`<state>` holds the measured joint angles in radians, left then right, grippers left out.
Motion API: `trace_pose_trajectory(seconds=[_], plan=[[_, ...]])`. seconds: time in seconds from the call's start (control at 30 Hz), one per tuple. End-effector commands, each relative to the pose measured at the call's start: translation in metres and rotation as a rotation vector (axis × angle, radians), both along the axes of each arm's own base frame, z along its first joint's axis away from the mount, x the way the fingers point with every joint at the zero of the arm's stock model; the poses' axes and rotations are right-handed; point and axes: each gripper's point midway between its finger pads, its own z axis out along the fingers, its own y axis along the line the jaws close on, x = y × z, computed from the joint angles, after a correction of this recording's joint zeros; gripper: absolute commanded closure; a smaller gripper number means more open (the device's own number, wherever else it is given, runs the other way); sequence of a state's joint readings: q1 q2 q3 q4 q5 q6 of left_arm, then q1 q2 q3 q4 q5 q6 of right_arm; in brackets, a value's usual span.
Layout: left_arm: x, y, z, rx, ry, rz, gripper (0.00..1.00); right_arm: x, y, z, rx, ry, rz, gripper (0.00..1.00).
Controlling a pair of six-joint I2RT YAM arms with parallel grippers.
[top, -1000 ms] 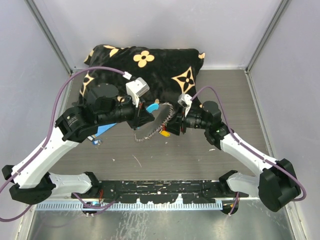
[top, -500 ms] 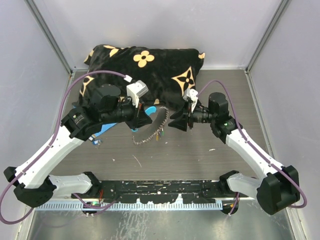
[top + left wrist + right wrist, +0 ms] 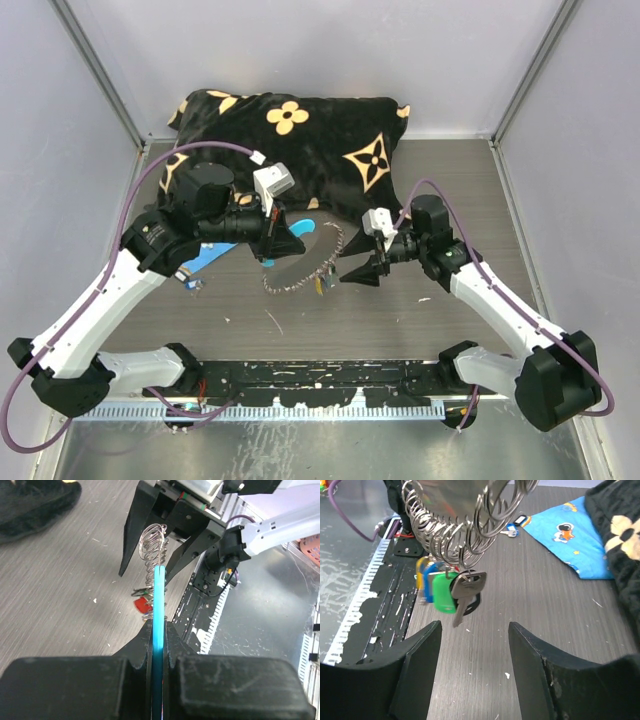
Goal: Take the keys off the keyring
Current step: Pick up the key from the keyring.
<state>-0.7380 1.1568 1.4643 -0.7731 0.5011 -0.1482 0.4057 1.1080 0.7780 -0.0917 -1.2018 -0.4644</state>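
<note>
The keyring (image 3: 322, 252) is a loop of grey metal coils with one light-blue curved section (image 3: 159, 600). My left gripper (image 3: 288, 243) is shut on that blue section and holds the loop above the table. In the left wrist view the fingers (image 3: 172, 640) clamp the blue strip edge-on. The keys (image 3: 449, 591) hang in a bunch from the coils (image 3: 460, 525): a green head, a silver key with a black head, and blue and yellow behind. My right gripper (image 3: 475, 626) is open and holds nothing, just short of the keys and slightly below them (image 3: 358, 274).
A black pillow with tan flowers (image 3: 290, 125) lies along the back. A blue printed sheet (image 3: 570, 535) lies on the table under my left arm, with a small loose key and tag (image 3: 514, 526) beside it. Metal walls close in both sides.
My right gripper has drawn back from the keyring and opened wider. The left arm has shifted slightly left with the ring, and the keys now hang free.
</note>
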Motion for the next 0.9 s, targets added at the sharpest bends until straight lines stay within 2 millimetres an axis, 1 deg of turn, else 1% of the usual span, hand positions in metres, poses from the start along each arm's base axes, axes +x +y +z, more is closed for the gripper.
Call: trace_pose_trajectory(seconds=[0.0, 0.07, 0.2, 0.33, 0.43, 0.57, 0.7, 0.87], plan=[[-0.011, -0.010, 0.029, -0.109, -0.079, -0.113, 1.00, -0.012, 0.007, 0.005, 0.048, -0.100, 0.081, 0.39], [-0.011, -0.011, 0.029, -0.111, -0.078, -0.119, 1.00, -0.015, 0.010, 0.007, 0.057, -0.084, 0.088, 0.41], [-0.008, -0.011, 0.028, -0.113, -0.080, -0.103, 1.00, -0.022, 0.012, 0.015, 0.073, -0.051, 0.116, 0.50], [-0.006, -0.011, 0.030, -0.123, -0.082, -0.085, 1.00, -0.018, 0.013, 0.016, 0.068, -0.038, 0.086, 0.52], [-0.006, -0.011, 0.030, -0.129, -0.078, -0.077, 1.00, -0.018, 0.014, 0.021, 0.080, -0.026, 0.081, 0.56], [-0.005, -0.011, 0.028, -0.136, -0.070, -0.066, 1.00, -0.005, 0.016, 0.025, 0.077, -0.003, -0.003, 0.57], [-0.004, -0.012, 0.026, -0.141, -0.062, -0.059, 1.00, 0.011, 0.015, 0.024, 0.071, 0.019, -0.102, 0.57], [-0.001, -0.010, 0.026, -0.147, -0.063, -0.028, 1.00, 0.012, 0.015, 0.026, 0.075, 0.022, -0.110, 0.60]])
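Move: The silver key hangs from the coil keyring about 4 cm to the left of my open right hand, roughly 1 cm back and level with its fingertips. The green tag is some 2 cm back of that key and 1 cm farther left. The coil keyring's middle is about 7 cm left, 1 cm ahead and 5 cm above that hand. From my left hand, which holds the blue clip, the key is around 6 cm right, 4 cm back and 11 cm below. I draw my right hand back about 2 cm, dipping 1 cm before rising again, then bring it forward some 2.5 cm while easing about 1.5 cm left to the hanging key, narrowing the fingers by about a third without shutting them. My left hand keeps its grip on the blue clip, shifts back 1 cm, then eases right and down about 1 cm towards my right hand. ##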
